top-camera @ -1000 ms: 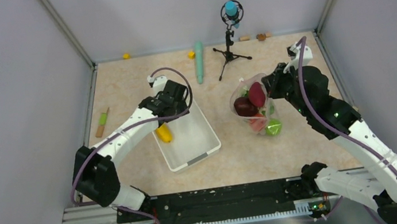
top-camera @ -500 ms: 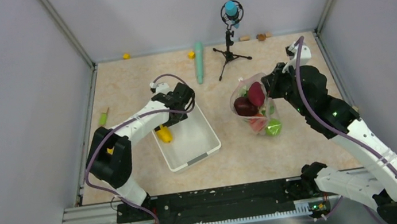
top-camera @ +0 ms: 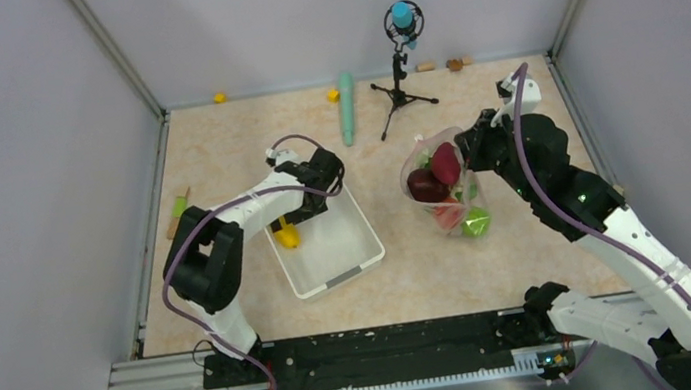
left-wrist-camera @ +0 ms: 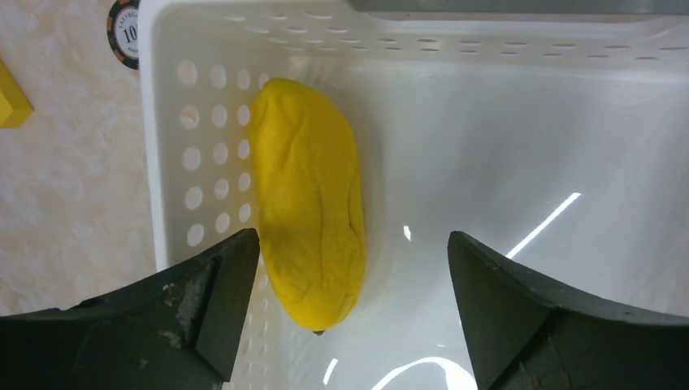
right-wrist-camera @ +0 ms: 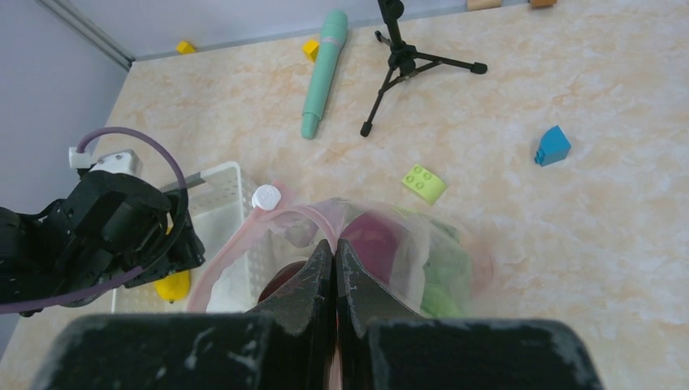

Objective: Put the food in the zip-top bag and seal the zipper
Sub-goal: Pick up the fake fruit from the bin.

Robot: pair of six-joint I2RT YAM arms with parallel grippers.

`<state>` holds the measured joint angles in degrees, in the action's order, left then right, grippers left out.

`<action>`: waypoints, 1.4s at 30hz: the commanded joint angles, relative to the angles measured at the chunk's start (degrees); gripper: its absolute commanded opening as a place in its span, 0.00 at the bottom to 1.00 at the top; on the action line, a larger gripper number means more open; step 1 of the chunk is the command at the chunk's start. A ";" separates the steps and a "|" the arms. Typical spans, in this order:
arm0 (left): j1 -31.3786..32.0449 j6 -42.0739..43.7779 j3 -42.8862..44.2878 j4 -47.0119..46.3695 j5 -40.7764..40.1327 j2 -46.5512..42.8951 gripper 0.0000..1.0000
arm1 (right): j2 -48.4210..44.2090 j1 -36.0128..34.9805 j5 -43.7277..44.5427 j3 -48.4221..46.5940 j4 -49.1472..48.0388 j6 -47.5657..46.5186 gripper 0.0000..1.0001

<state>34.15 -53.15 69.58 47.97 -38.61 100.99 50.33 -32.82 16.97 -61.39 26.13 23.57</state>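
Note:
A yellow food piece lies along the perforated left wall inside the white basket. My left gripper hangs open just above it, one finger on each side, touching nothing. The clear zip-top bag lies right of the basket, its mouth lifted. It holds a maroon root, a dark red piece and green pieces. My right gripper is shut on the bag's pinkish zipper at the mouth, holding it up. In the top view this gripper is at the bag's far end.
A teal cylinder and a small tripod stand are at the back. A lime block and a blue block lie beyond the bag. A yellow block and a poker chip sit outside the basket's left wall.
My left arm's elbow has swung inward and its wrist has shifted a little right over the basket. The right arm and the bag have not moved.

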 commanded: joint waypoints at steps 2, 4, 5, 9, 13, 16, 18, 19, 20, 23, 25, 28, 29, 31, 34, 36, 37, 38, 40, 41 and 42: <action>-0.55 -0.81 1.42 -1.38 -0.22 2.43 0.91 | -0.53 0.45 1.50 -0.35 -2.70 -0.75 0.00; -0.79 -0.64 1.44 -1.45 0.31 3.06 0.89 | -0.51 0.41 1.78 -0.38 -2.71 -0.65 0.00; -0.82 -0.45 1.37 -1.59 0.82 3.21 0.88 | -0.48 0.49 1.82 -0.32 -2.73 -0.64 0.00; -0.93 0.60 0.58 -3.57 2.75 2.93 0.83 | -0.36 0.43 1.82 -0.32 -2.67 -0.66 0.00; -1.02 2.54 0.34 -6.60 6.50 2.33 0.81 | -0.25 0.46 1.88 -0.24 -2.68 -0.63 0.00; -1.02 5.11 -1.22 -11.32 12.23 0.55 0.79 | -0.24 0.47 2.18 -0.28 -2.67 -0.63 0.00; -0.99 6.09 -2.70 -14.13 14.23 -0.58 0.77 | -0.20 0.47 2.34 -0.26 -2.67 -0.64 0.00; -1.01 6.33 -3.05 -14.78 14.51 -0.79 0.76 | -0.19 0.47 2.35 -0.24 -2.71 -0.73 0.00; -1.01 6.44 -3.13 -14.80 14.41 -0.87 0.75 | -0.11 0.47 2.41 -0.29 -2.68 -0.76 0.00; -0.99 6.84 -2.84 -14.11 13.44 -0.88 0.73 | 0.10 0.47 2.38 -0.27 -2.67 -0.72 0.00; -1.02 7.02 -2.77 -13.80 12.24 -0.96 0.73 | 0.34 0.47 2.29 -0.38 -2.66 -0.80 0.00; -1.22 7.56 -2.46 -13.32 10.34 -0.94 0.74 | 0.31 0.48 2.29 -0.37 -2.68 -0.75 0.00; -1.34 7.95 -2.37 -13.40 10.16 -0.92 0.74 | 0.33 0.48 2.30 -0.38 -2.70 -0.72 0.00; -1.66 8.58 -2.29 -13.98 10.30 -0.93 0.75 | 0.26 0.46 2.43 -0.36 -2.72 -0.83 0.00; -2.48 9.54 -2.18 -15.37 11.01 -0.56 0.75 | 0.08 0.52 2.75 -0.25 -2.66 -0.83 0.00; -3.08 10.22 -1.93 -16.42 11.80 -0.22 0.75 | 0.04 0.41 2.51 -0.31 -2.69 -0.83 0.00; -3.31 10.55 -1.93 -16.75 12.37 -0.06 0.75 | 0.07 0.40 2.49 -0.29 -2.67 -0.81 0.00; -3.51 10.72 -1.91 -17.14 12.78 0.03 0.75 | 0.06 0.51 2.54 -0.23 -2.69 -0.93 0.00; -3.73 10.88 -1.76 -17.42 12.99 0.41 0.73 | 0.12 0.46 2.72 -0.25 -2.70 -0.98 0.00; -3.88 10.94 -1.61 -17.21 13.15 0.49 0.69 | 0.12 0.47 2.83 -0.27 -2.67 -1.00 0.00; -3.85 10.99 -1.54 -17.20 13.43 0.64 0.63 | 0.26 0.49 2.81 -0.24 -2.69 -1.03 0.00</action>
<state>30.74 -43.27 66.85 32.75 -25.96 102.61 50.46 -32.82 18.65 -61.39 26.13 23.53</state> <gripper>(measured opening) 0.706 0.007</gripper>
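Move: The yellow fake fruit lies in the bin about 3 cm to the left of my left hand, level with it front to back and about 4 cm below. The bin's far grey handle is roughly 8 cm straight ahead of that hand, and the poker chip on the table is about 16 cm left and 1 cm ahead. From my right hand the fruit is some 36 cm left, 4 cm ahead and 29 cm below. I lower my open left hand about 2 cm into the bin beside the yellow fruit, then sweep right some 4 cm and slightly deeper, narrowing the fingers and rolling its left side down about 10 degrees, with the left-side finger dragging the fruit off the side wall. Then I ease about 2 cm forward, with a finger on either side of the fruit. ##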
